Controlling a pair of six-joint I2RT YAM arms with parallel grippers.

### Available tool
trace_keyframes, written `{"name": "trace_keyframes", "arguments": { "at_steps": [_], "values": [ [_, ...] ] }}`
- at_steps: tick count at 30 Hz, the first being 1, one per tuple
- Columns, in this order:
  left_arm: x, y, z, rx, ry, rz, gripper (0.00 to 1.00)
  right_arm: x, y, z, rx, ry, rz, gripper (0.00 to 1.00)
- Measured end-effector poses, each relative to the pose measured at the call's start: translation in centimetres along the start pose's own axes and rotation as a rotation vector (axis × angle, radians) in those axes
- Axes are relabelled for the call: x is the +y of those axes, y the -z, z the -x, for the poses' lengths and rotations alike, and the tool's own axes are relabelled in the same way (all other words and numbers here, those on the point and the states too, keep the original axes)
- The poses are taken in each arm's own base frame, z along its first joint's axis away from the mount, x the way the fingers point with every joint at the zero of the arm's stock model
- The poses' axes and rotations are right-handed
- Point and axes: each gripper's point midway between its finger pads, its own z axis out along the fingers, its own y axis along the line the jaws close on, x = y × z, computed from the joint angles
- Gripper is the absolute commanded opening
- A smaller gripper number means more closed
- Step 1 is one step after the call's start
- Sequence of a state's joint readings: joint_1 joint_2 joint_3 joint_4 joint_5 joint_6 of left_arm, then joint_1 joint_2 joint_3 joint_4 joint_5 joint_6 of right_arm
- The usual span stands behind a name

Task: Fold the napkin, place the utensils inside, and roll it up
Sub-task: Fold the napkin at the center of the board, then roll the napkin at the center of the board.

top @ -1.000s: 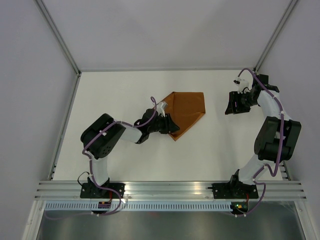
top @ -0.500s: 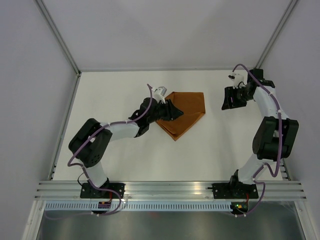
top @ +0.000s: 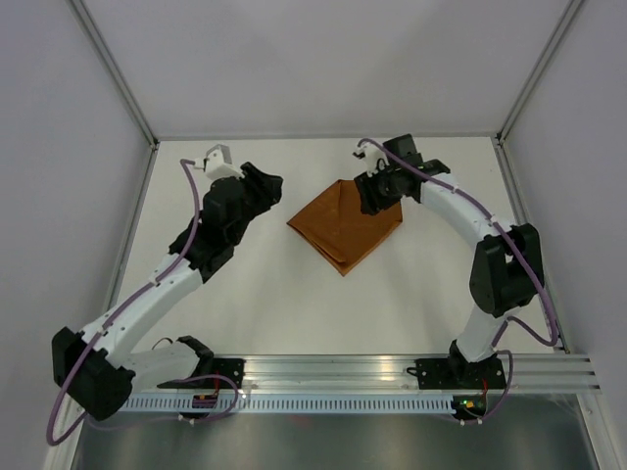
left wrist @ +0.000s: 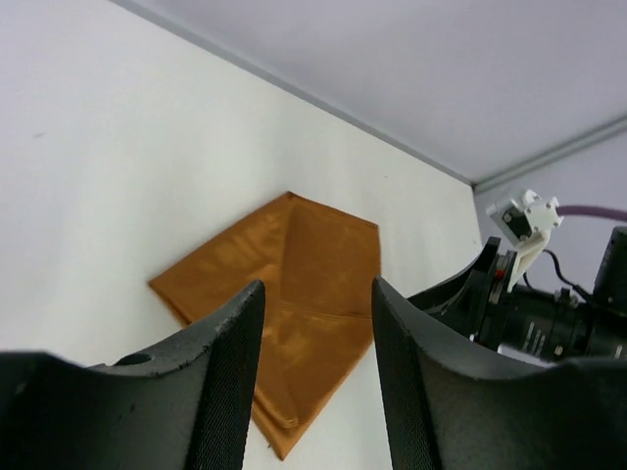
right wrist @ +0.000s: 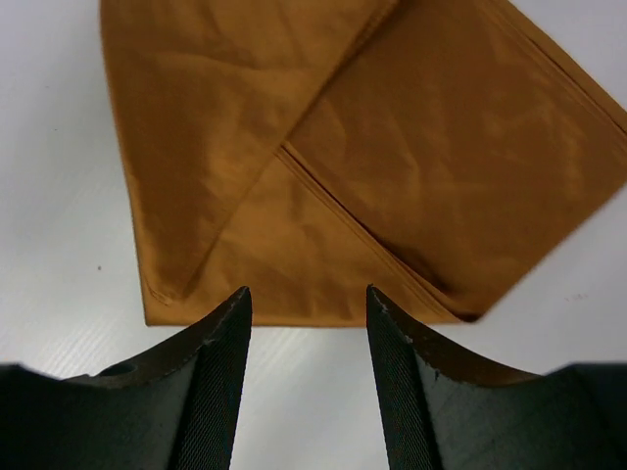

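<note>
The napkin [top: 345,227] lies flat on the white table as a folded rust-orange shape with a diagonal crease; it also shows in the left wrist view [left wrist: 284,284] and the right wrist view [right wrist: 343,166]. My left gripper [top: 268,186] hangs open to the left of the cloth, well apart from it, and nothing is between its fingers [left wrist: 316,287]. My right gripper [top: 370,201] stands open over the cloth's far right edge, its fingertips [right wrist: 243,294] above that edge and empty. The utensils are out of view.
Grey walls and metal frame posts [top: 118,73] enclose the table on the left, back and right. An aluminium rail [top: 333,370] with both arm bases runs along the near edge. The right arm [left wrist: 549,313] shows in the left wrist view beside the napkin.
My left gripper has left the napkin's middle, swung back to the left and opened wider. My right arm has moved left from the table's right side to the napkin's far edge.
</note>
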State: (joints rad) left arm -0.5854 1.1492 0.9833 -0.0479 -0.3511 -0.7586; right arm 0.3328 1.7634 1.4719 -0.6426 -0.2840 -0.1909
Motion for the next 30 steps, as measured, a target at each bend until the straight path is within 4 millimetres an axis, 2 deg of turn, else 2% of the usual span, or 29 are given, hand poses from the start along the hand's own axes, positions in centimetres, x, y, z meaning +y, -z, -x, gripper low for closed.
{"name": "trace_keyframes", "arguments": {
  "at_steps": [3,4,7,12,18,24,30],
  "values": [
    [2.4,1.8,2.2,-0.051,0.012,0.091,0.54,2.8,-2.2,0.5,-0.004,0.063,-0.004,0.56],
    [3.2,2.3,2.9,-0.068,0.013,0.122,0.54,4.5,-2.9,0.4,0.002,0.096,0.005,0.56],
    [5.1,3.3,4.4,-0.098,0.013,0.19,0.55,7.6,-5.1,-0.5,0.023,0.169,-0.015,0.56],
    [5.6,3.8,5.9,-0.114,0.015,0.223,0.56,11.5,-8.7,-2.0,0.062,0.262,-0.049,0.55],
    [5.8,3.7,6.8,-0.12,0.019,0.225,0.57,13.3,-11.3,-4.0,0.107,0.317,-0.111,0.56],
    [6.1,3.3,6.5,-0.095,0.009,0.226,0.57,14.7,-12.5,-4.1,0.097,0.346,-0.165,0.56],
    [6.5,3.1,6.6,-0.086,0.0,0.225,0.57,14.5,-13.2,-4.6,0.105,0.356,-0.213,0.57]
  ]
}}
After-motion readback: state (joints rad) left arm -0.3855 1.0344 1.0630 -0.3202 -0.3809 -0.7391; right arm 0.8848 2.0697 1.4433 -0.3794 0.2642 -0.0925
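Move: The right hand, empty, heads for the napkin's slanting near-left folded edge, its middle about 15 cm to the left, 6 cm back and 12 cm below. The napkin's left corner is roughly 20 cm left and 1 cm back, its near corner some 8 cm left and 13 cm back, both equally low. From the left hand, that folded edge lies about 6 cm right, 1 cm back and 28 cm below. Sweeping left across the napkin some 15 cm, and back about 6 cm, the right hand sinks around 11 cm to its near-left folded edge, its half-open fingers coming to either side of that edge; the wrist rolls about 20 degrees, left side dropping. The left hand draws off leftward, away from the napkin, turning slightly counter-clockwise and staying high and open. ##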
